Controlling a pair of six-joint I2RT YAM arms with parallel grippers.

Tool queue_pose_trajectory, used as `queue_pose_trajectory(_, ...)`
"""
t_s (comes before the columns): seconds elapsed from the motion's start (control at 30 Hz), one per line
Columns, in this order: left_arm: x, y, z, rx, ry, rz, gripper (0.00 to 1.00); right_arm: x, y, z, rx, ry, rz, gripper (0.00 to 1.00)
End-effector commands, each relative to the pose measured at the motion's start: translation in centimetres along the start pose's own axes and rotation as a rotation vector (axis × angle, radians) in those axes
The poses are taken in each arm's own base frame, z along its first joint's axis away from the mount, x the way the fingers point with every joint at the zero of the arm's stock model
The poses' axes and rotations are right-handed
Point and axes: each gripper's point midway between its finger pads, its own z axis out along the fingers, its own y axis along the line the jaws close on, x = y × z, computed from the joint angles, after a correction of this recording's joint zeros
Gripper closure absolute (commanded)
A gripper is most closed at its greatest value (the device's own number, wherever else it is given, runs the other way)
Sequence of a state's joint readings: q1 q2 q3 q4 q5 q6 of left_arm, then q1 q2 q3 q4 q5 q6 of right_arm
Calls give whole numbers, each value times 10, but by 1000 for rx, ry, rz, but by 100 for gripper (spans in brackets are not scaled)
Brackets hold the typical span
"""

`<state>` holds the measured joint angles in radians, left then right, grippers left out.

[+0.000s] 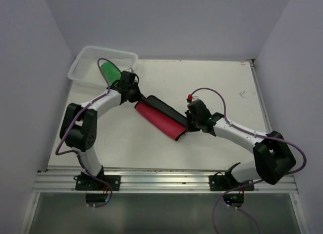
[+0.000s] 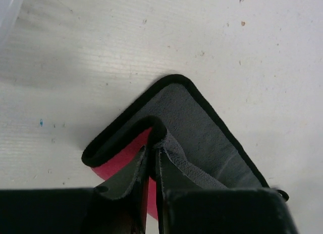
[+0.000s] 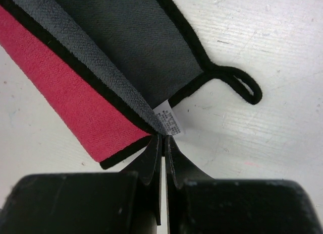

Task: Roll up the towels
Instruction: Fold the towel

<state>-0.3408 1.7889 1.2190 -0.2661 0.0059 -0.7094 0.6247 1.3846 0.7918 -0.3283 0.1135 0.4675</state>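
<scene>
The red towel [image 1: 159,120] lies diagonally mid-table, folded lengthwise with its dark grey underside [image 2: 197,128] showing along the far edge. My left gripper [image 1: 137,99] is at its upper-left end, jaws shut on the black-hemmed edge [image 2: 153,152]. At the lower-right end my right gripper [image 1: 187,124] is shut on the corner [image 3: 163,139] beside the white label [image 3: 169,120]. The red face [image 3: 65,98] sits left of the fingers there. The green towel [image 1: 109,71] lies rolled in the basket at the far left.
A white mesh basket [image 1: 83,67] sits at the table's far left corner, just behind the left arm. The towel's black hanging loop [image 3: 242,88] lies flat on the table to the right. White walls close in both sides.
</scene>
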Motion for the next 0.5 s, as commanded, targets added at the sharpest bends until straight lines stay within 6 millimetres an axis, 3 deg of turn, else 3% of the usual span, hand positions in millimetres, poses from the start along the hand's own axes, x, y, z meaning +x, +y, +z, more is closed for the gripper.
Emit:
queue_pose_trajectory(0.0,-35,-9,4,-6,-112,37,88,-15,-6,2,31,-31,7,100)
queue_pose_trajectory(0.13,-32,-5,11,-23,-102,35,88,-17,-9,9,36,-26,22,100)
queue_pose_trajectory(0.47,-34,-5,17,-22,-110,44,50,-24,-12,28,20,-24,43,100)
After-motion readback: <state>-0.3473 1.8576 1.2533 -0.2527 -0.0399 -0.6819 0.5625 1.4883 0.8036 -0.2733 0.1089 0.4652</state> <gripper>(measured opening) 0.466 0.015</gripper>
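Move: The red-and-grey towel's far left corner lies about 3 cm ahead and 4 cm right of the left hand, which pinches the towel's upper layer, some 4 cm above the table. The towel's middle is 9 cm back and 8 cm right of it; the green roll is 14 cm ahead, 14 cm left. From the right hand, pinching the other end, the far right corner is about 3 cm ahead, 3 cm right and 4 cm below, the middle 4 cm ahead and 11 cm left. The towel's upper layer is laid forward over the grey one: the left hand sinks about 2 cm, easing forward a little towards the far left corner, and opens its fingers roughly halfway to let its end go. The right hand keeps its end pinched and goes down and forward, drifting right, some 3 cm in all, towards the far right corner. ##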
